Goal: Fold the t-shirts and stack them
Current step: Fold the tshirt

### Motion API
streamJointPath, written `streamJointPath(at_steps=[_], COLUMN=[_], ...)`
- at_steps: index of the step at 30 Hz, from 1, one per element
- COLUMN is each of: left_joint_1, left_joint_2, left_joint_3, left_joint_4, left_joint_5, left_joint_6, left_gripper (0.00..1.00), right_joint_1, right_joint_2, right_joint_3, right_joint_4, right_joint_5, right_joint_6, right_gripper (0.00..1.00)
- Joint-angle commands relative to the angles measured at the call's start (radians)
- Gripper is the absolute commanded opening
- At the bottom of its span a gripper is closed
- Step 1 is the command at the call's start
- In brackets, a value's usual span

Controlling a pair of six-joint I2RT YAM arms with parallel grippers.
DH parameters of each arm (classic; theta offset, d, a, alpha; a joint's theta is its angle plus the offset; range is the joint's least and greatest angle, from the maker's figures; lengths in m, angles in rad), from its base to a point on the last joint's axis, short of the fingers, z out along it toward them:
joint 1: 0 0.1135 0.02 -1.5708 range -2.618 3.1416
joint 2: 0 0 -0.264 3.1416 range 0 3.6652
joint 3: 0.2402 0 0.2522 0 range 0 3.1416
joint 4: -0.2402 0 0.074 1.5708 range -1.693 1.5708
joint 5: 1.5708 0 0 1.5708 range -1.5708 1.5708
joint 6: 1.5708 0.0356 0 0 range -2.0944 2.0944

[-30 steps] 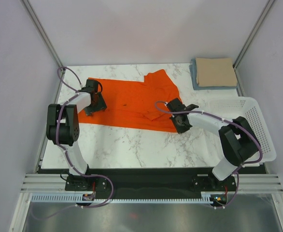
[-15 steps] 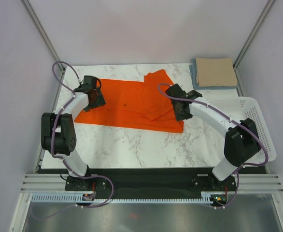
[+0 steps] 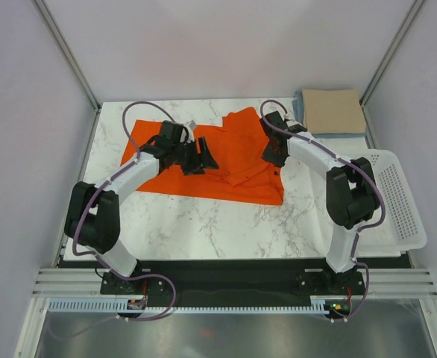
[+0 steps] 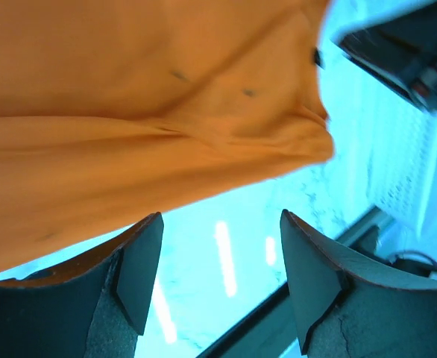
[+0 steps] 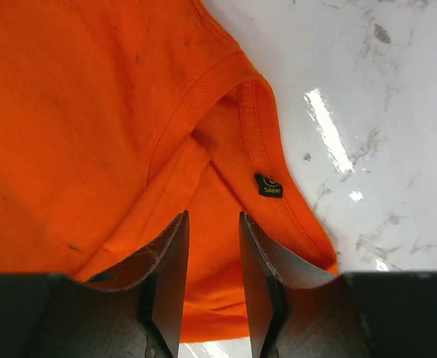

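The bright orange t-shirt (image 3: 233, 175) lies spread on the marble table with its right part folded over. My left gripper (image 3: 203, 160) hovers over the shirt's middle, open and empty. In the left wrist view it (image 4: 220, 224) has only table between its fingers, and the shirt (image 4: 129, 112) lies beyond them. My right gripper (image 3: 272, 153) is over the shirt's right edge, open. In the right wrist view it (image 5: 213, 220) stands over the collar (image 5: 226, 82) and its black label (image 5: 268, 186). The tan-beige t-shirt (image 3: 332, 110) lies folded on the light blue one (image 3: 302, 119) at the back right.
A white perforated basket (image 3: 401, 194) stands at the table's right edge, just right of the right arm. Purple cables loop above both arms. Grey walls and metal posts enclose the back and the sides of the table.
My left gripper swung right from the shirt's left edge to over its middle. My right gripper moved back from the shirt's front right part to the collar area.
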Motion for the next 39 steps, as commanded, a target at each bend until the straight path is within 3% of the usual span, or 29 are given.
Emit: streamJointPath(at_steps=[1,5,13,21,26,29,36,39], left_joint_1=[-0.088,-0.142,-0.136,-0.038,0.057,0.08,0.079,0.08], left_joint_2=[0.026,0.059,0.141,0.156,0.144,0.147,0.162,0.155], left_joint_3=[-0.014,-0.073,-0.058,-0.106,-0.127,-0.138,-0.164,-0.165], left_joint_4=[0.122,0.235,0.248,0.246,0.226,0.194,0.186,0.185], left_joint_5=[0.084,0.073,0.04,0.05,0.05,0.009,-0.071,-0.086], left_joint_6=[-0.101,-0.138,-0.14,-0.143,-0.1,-0.092,-0.092,-0.085], left_gripper=[0.71,0.72,0.7,0.7,0.7,0.7,0.7,0.7], right_joint_1=[0.0,-0.009,-0.031,-0.039,-0.045,-0.045,-0.043,-0.046], right_joint_2=[0.031,0.062,0.117,0.157,0.167,0.155,0.154,0.172], right_joint_3=[0.051,0.044,0.024,0.021,0.024,0.019,0.047,0.065], right_joint_4=[0.083,0.091,0.119,0.134,0.148,0.157,0.165,0.169], right_joint_5=[-0.025,-0.029,-0.004,0.004,0.001,-0.007,-0.007,-0.022], right_joint_6=[0.133,0.183,0.233,0.239,0.243,0.254,0.265,0.265], right_gripper=[0.41,0.42,0.41,0.4,0.35,0.23,0.19,0.11])
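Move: The t-shirt's folded collar corner, where the right hand will close, lies about 4 cm ahead of that hand and 6 cm below it, nearly in line. From the same hand, the black size label is some 3 cm right, level fore and aft; the folded-in sleeve tip about 9 cm left and 3 cm back; the far sleeve roughly 18 cm ahead and 8 cm left. From the left hand, the shirt's near-side middle strip lies about 4 cm left, 1 cm ahead and 12 cm down, with that folded-in sleeve tip roughly 11 cm right, level fore and aft. The collar corner is met by the right hand, which sinks about 5 cm and eases forward some 3.5 cm, turning clockwise, then closes its part-open fingers on the cloth there. Above the shirt's middle, the left hand swings right and slightly back, then drops and sweeps back left by roughly 10 cm, ending some 9 cm lower and close over the near-side strip, fingers still wide. ##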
